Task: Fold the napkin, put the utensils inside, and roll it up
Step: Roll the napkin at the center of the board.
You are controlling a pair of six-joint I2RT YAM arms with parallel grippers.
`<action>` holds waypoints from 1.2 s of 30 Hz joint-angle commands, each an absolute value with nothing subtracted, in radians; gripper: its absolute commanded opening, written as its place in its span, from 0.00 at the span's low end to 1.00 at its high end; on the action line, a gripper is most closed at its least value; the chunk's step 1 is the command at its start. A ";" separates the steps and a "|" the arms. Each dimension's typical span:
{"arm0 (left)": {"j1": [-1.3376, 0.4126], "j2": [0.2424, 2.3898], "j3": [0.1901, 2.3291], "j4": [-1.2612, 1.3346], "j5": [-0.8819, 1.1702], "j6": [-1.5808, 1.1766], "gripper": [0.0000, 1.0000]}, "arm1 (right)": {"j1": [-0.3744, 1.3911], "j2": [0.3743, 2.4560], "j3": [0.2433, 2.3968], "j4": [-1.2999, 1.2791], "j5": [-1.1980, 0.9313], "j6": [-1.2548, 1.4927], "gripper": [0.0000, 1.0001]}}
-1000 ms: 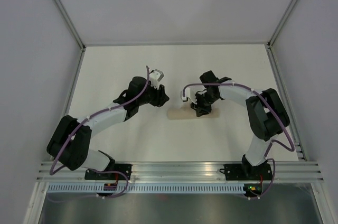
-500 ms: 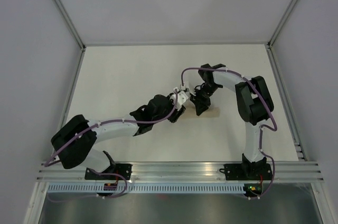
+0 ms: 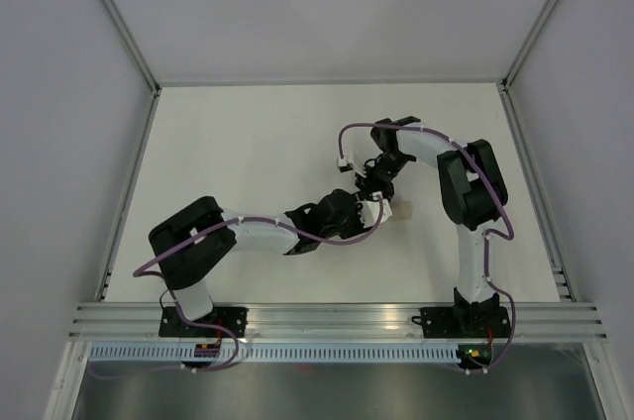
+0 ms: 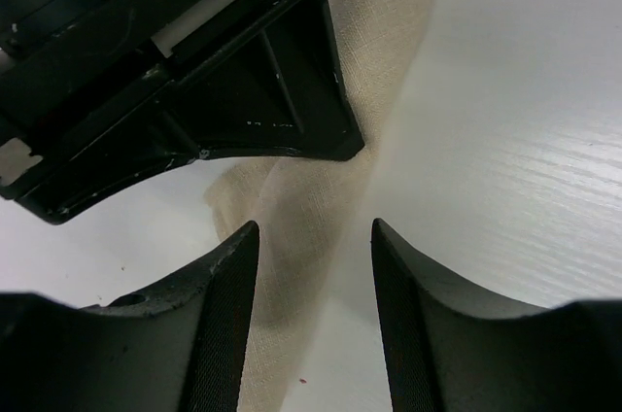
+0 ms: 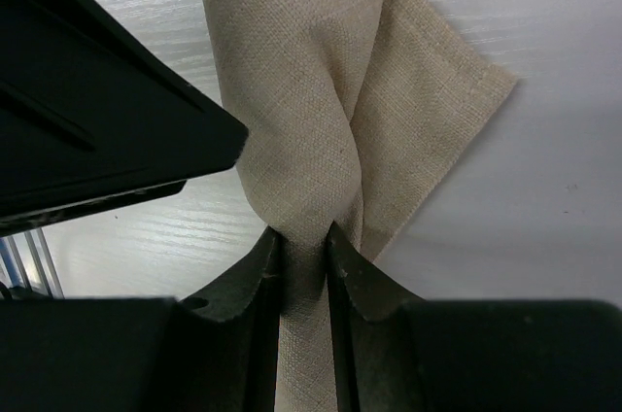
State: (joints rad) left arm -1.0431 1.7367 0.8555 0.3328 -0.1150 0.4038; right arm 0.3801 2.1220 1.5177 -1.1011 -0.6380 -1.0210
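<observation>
The napkin point(image 5: 311, 72) is a beige cloth rolled into a narrow bundle on the white table, with one flat corner sticking out to the side. My right gripper point(image 5: 303, 237) is shut on the roll, pinching it tight between both fingers. My left gripper point(image 4: 314, 227) is open just above the same roll point(image 4: 321, 188), with the cloth lying between and under its fingertips, close beside the right gripper's black body point(image 4: 194, 91). In the top view only a small end of the napkin point(image 3: 403, 209) shows past the two grippers point(image 3: 374, 210) point(image 3: 380, 185). The utensils are hidden.
The white table point(image 3: 228, 133) is walled by grey panels at the back and sides. An aluminium rail point(image 3: 337, 316) runs along the near edge by the arm bases. The left arm stretches low across the table's middle toward the right arm.
The left arm has moved a little right, toward the near edge and down to the napkin, beside the right gripper, and its jaws have widened. The right gripper has kept its hold on the roll.
</observation>
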 commanded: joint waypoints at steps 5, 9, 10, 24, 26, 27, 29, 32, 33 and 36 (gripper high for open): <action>-1.051 1.824 0.908 0.399 -0.135 0.548 0.56 | 0.379 2.223 1.506 -1.049 -0.534 -1.051 0.08; -1.051 1.864 0.920 0.410 -0.144 0.563 0.56 | 0.379 2.232 1.511 -1.049 -0.534 -1.051 0.08; -1.051 1.874 0.920 0.416 -0.150 0.564 0.55 | 0.379 2.233 1.511 -1.049 -0.534 -1.049 0.08; -1.049 1.948 0.930 0.350 -0.101 0.515 0.02 | 0.364 2.198 1.520 -1.058 -0.575 -1.028 0.41; -1.048 1.950 0.931 0.339 -0.089 0.503 0.02 | 0.360 2.175 1.522 -1.057 -0.587 -1.020 0.48; -1.046 1.951 0.931 0.333 -0.077 0.502 0.02 | 0.353 2.151 1.522 -1.054 -0.604 -1.011 0.55; -1.042 1.951 0.933 0.313 -0.055 0.486 0.02 | 0.342 2.123 1.525 -1.048 -0.623 -0.999 0.59; -1.031 1.951 0.939 0.292 -0.028 0.469 0.02 | 0.307 2.060 1.534 -1.032 -0.656 -0.968 0.65; -1.026 1.951 0.940 0.285 -0.015 0.466 0.02 | 0.295 2.048 1.534 -1.020 -0.663 -0.954 0.66; -1.019 1.947 0.940 0.273 -0.005 0.454 0.02 | 0.253 2.002 1.529 -0.967 -0.678 -0.887 0.68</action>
State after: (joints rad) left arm -1.0237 1.9049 0.9440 0.3962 -0.0933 0.5255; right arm 0.3084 2.0846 1.5272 -1.0672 -0.6720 -0.9386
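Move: The partly rolled napkin runs roughly left to right beneath the open left fingers. Its middle is some 3 cm below the left hand, about 2 cm ahead and 1 cm to its right. The right fingers already pinch the roll, about 5 cm to the left hand's right, 3 cm farther out and 4 cm lower. From the right hand the napkin's middle is about 3 cm left, at the same height, neither ahead nor back; a loose flap sticks out about 4 cm left and 3 cm ahead. Down some 3 cm, easing about 2 cm forward and 2 cm right, the left hand brings its open fingers astride the napkin roll, then shuts them and pinches it close beside the right grip. Only after that does the right hand, still until then, open and let go, rising under 2 cm and drawing off forward and slightly right. ##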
